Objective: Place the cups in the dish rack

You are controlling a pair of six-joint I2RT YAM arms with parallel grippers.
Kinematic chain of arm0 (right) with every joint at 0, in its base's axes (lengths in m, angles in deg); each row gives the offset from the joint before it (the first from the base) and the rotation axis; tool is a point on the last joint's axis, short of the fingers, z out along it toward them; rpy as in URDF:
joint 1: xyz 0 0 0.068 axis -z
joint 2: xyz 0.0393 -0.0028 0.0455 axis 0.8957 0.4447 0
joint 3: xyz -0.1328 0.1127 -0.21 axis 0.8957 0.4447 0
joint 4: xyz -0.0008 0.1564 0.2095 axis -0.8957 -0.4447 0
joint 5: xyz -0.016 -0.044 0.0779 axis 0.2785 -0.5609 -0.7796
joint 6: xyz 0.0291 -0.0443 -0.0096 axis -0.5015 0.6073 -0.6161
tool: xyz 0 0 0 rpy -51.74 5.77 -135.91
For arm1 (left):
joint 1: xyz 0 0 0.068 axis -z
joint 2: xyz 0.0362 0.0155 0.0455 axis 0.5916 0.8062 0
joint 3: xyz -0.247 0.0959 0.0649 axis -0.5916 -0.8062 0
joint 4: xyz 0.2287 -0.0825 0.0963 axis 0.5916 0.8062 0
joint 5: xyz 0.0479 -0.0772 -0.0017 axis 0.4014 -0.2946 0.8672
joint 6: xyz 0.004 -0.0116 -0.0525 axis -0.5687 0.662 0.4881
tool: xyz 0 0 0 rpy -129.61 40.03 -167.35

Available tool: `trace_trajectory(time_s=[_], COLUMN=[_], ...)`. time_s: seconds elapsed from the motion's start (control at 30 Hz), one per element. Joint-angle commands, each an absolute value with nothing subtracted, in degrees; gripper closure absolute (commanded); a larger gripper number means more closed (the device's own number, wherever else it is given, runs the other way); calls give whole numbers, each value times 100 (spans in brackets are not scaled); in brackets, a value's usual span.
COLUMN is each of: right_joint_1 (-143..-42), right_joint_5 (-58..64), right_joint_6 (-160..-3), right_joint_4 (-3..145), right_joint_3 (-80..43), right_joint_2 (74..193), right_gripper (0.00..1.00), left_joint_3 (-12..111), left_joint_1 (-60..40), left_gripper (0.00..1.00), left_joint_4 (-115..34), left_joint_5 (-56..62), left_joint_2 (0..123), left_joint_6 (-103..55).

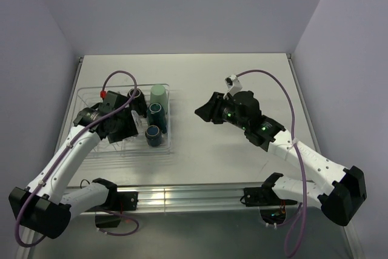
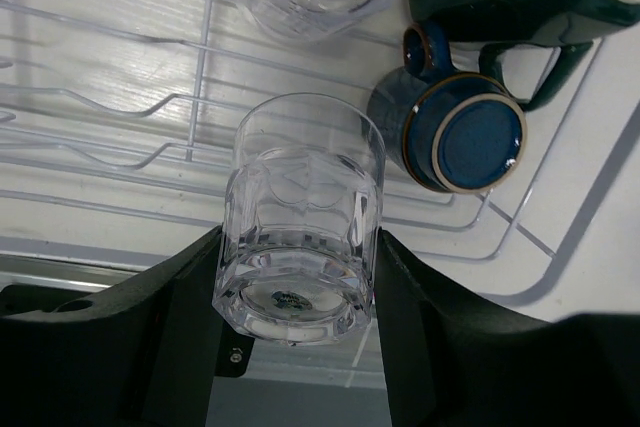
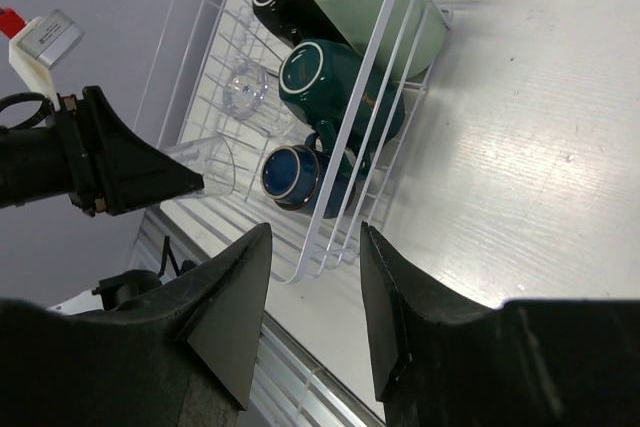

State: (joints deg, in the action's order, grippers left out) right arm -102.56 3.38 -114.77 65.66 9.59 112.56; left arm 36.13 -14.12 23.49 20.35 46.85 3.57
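The dish rack [image 1: 91, 96] of thin white wires stands on the left of the table. Along its right side lie a mint green tumbler [image 1: 159, 94], a black mug [image 1: 136, 95], a dark green mug [image 1: 156, 113] and a navy mug [image 1: 153, 135]. One clear tumbler [image 3: 245, 93] lies inside the rack. My left gripper [image 2: 300, 247] is shut on the second clear tumbler [image 2: 302, 217], holding it on its side just over the rack wires [image 2: 200, 77], next to the navy mug [image 2: 462, 137]. My right gripper [image 3: 315, 232] hangs open and empty over the table, right of the rack [image 3: 396, 107].
The metal rail [image 1: 182, 195] at the table's near edge carries both arm bases. Grey walls close the table in on three sides. A purple cable [image 1: 276, 80] loops above the right arm.
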Motion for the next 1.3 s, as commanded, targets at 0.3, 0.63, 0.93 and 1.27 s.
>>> trace_trajectory(time_s=[0.3,0.63,0.93,1.27], right_joint_1=[-10253,-10253,-10253,-10253], right_joint_5=[293,241,267,241], right_joint_6=[-11314,-11297,-11244,-11200], right_joint_4=[6690,6734,6725,6742], right_joint_3=[992,1036,1080,1115], right_joint_2=[11263,11315,11315,11377], right_gripper=[52,52,52,52], left_joint_3=[3307,3334,3325,3360], left_joint_1=[-1878,-1984,-2001,-2001], left_gripper=[100,100,100,93], left_joint_4=[1621,1524,1471,1515], left_joint_5=[1814,1682,1595,1656], left_joint_2=[5309,5898,6312,6646], left_joint_6=[-109,-258,-337,-311])
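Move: The left hand still holds the small glass; its free spot in the near part of the dish rack is about 3 cm ahead and some 10 cm below. The small blue cup lies about 8 cm to the right and 3 cm ahead, the large glass roughly 9 cm ahead and 2 cm right, the dark green mug some 10 cm ahead and 11 cm right, all about 9 cm lower. From the idle right hand the spot is about 30 cm left, 3 cm back and 18 cm below. The left hand lowers the gripped glass about 8 cm beside the blue cup, fingers tipping some 15 degrees steeper. ##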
